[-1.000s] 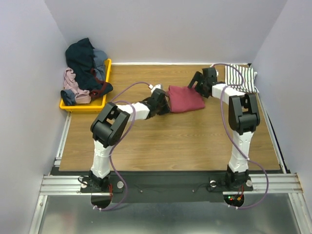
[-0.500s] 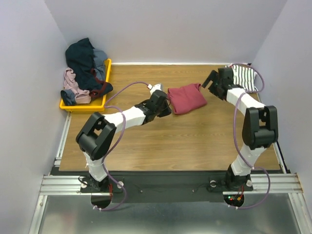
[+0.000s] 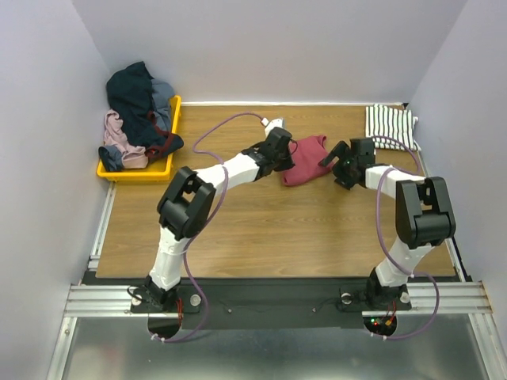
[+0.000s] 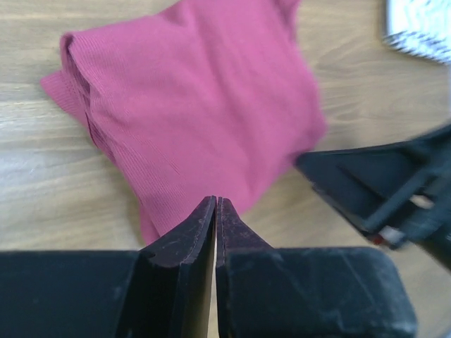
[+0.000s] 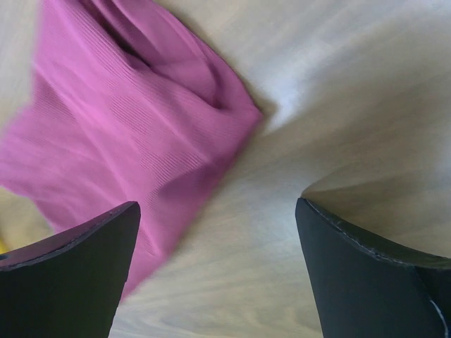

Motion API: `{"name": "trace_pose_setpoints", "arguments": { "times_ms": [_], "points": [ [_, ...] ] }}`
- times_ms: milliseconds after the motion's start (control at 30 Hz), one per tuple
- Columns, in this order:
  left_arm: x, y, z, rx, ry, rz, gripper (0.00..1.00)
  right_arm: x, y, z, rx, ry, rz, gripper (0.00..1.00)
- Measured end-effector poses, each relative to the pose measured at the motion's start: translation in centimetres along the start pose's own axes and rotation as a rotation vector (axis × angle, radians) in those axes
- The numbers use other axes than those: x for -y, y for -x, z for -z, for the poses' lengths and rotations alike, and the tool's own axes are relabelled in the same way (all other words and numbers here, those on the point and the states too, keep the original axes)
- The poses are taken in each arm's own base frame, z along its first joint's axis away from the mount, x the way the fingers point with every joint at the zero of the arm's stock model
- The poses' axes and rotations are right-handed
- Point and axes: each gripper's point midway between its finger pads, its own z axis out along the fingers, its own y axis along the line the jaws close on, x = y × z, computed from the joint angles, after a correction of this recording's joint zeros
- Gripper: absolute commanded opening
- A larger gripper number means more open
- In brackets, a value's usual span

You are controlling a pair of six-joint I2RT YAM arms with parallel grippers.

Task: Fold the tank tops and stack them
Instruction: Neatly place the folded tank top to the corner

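The dark red tank top (image 3: 306, 159) lies folded in a small bundle mid-table, with one gripper at each side of it. My left gripper (image 3: 287, 153) is at its left edge. In the left wrist view its jaws are shut, tips (image 4: 215, 202) at the near edge of the red cloth (image 4: 197, 105), with no cloth showing between them. My right gripper (image 3: 331, 161) stands open at the top's right edge. In its wrist view (image 5: 217, 208) one finger (image 5: 77, 264) overlaps the red cloth (image 5: 120, 120) and the other is over bare wood. The striped tank top (image 3: 390, 125) lies folded at the back right corner.
A yellow tray (image 3: 136, 172) heaped with dark, blue and pink clothes (image 3: 139, 111) sits at the back left. Grey walls close in the table on three sides. The right arm's black gripper (image 4: 380, 183) shows low at the right of the left wrist view, close to the red top.
My right gripper has come away from the striped top and over to the red top's right edge. My left gripper pushed farther right and back, and the red top shifted and turned.
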Motion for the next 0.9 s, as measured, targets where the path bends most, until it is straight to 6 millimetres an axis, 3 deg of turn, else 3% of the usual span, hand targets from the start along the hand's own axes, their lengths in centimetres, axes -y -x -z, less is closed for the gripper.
{"name": "trace_pose_setpoints", "arguments": {
  "times_ms": [167, 267, 333, 467, 533, 567, 767, 900],
  "points": [
    [-4.0, -4.0, -3.1, -0.106, 0.1, -0.018, 0.16, -1.6, 1.1, -1.6, 0.039, 0.063, -0.037, 0.86],
    [-4.7, -4.4, -3.4, -0.124, 0.107, -0.013, 0.16, -2.1, 1.5, -2.5, 0.053, 0.084, -0.051, 0.8],
    [-4.7, -4.1, -3.5, -0.122, 0.098, -0.009, 0.16, -2.6, 1.8, -3.0, 0.063, 0.096, -0.053, 0.73],
    [-4.5, -4.0, -3.5, -0.139, 0.067, 0.007, 0.16, -2.8, 2.2, -4.3, 0.075, 0.092, -0.047, 0.45],
    [-4.1, -3.9, -3.5, -0.152, 0.04, 0.017, 0.16, -2.7, 2.5, -4.9, 0.084, 0.078, -0.036, 0.4],
    [-4.0, -3.9, -3.4, -0.16, 0.028, 0.023, 0.16, -2.6, 2.6, -5.2, 0.088, 0.071, -0.03, 0.29],
    [-3.2, -4.1, -3.1, -0.194, -0.022, 0.042, 0.17, -3.1, 4.8, -6.9, 0.114, -0.004, 0.074, 0.11],
    [-2.1, -2.8, -0.7, -0.191, -0.044, 0.04, 0.18, -3.7, 7.5, -8.5, 0.143, -0.088, 0.211, 0.09]
  ]
}}
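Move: The folded pink tank top's middle lies about 5 cm ahead of the right hand and 10 cm to its left, only some 2 cm lower, with its right edge already near the open fingers. The striped folded top in the far corner is about 20 cm ahead of the right hand and 19 cm to its right. From the left hand, the pink top's middle is roughly 7 cm ahead, 6 cm to the right and 11 cm down. The right fingers close from wide open and pinch the right edge of the pink tank top as the hand travels about 12 cm forward, nearing the striped top, and rolls its left side down late on. The left hand, fingers staying nearly shut, drops some 7 cm to the top's near-left side, hovers there, then starts up again by about 4 cm. ##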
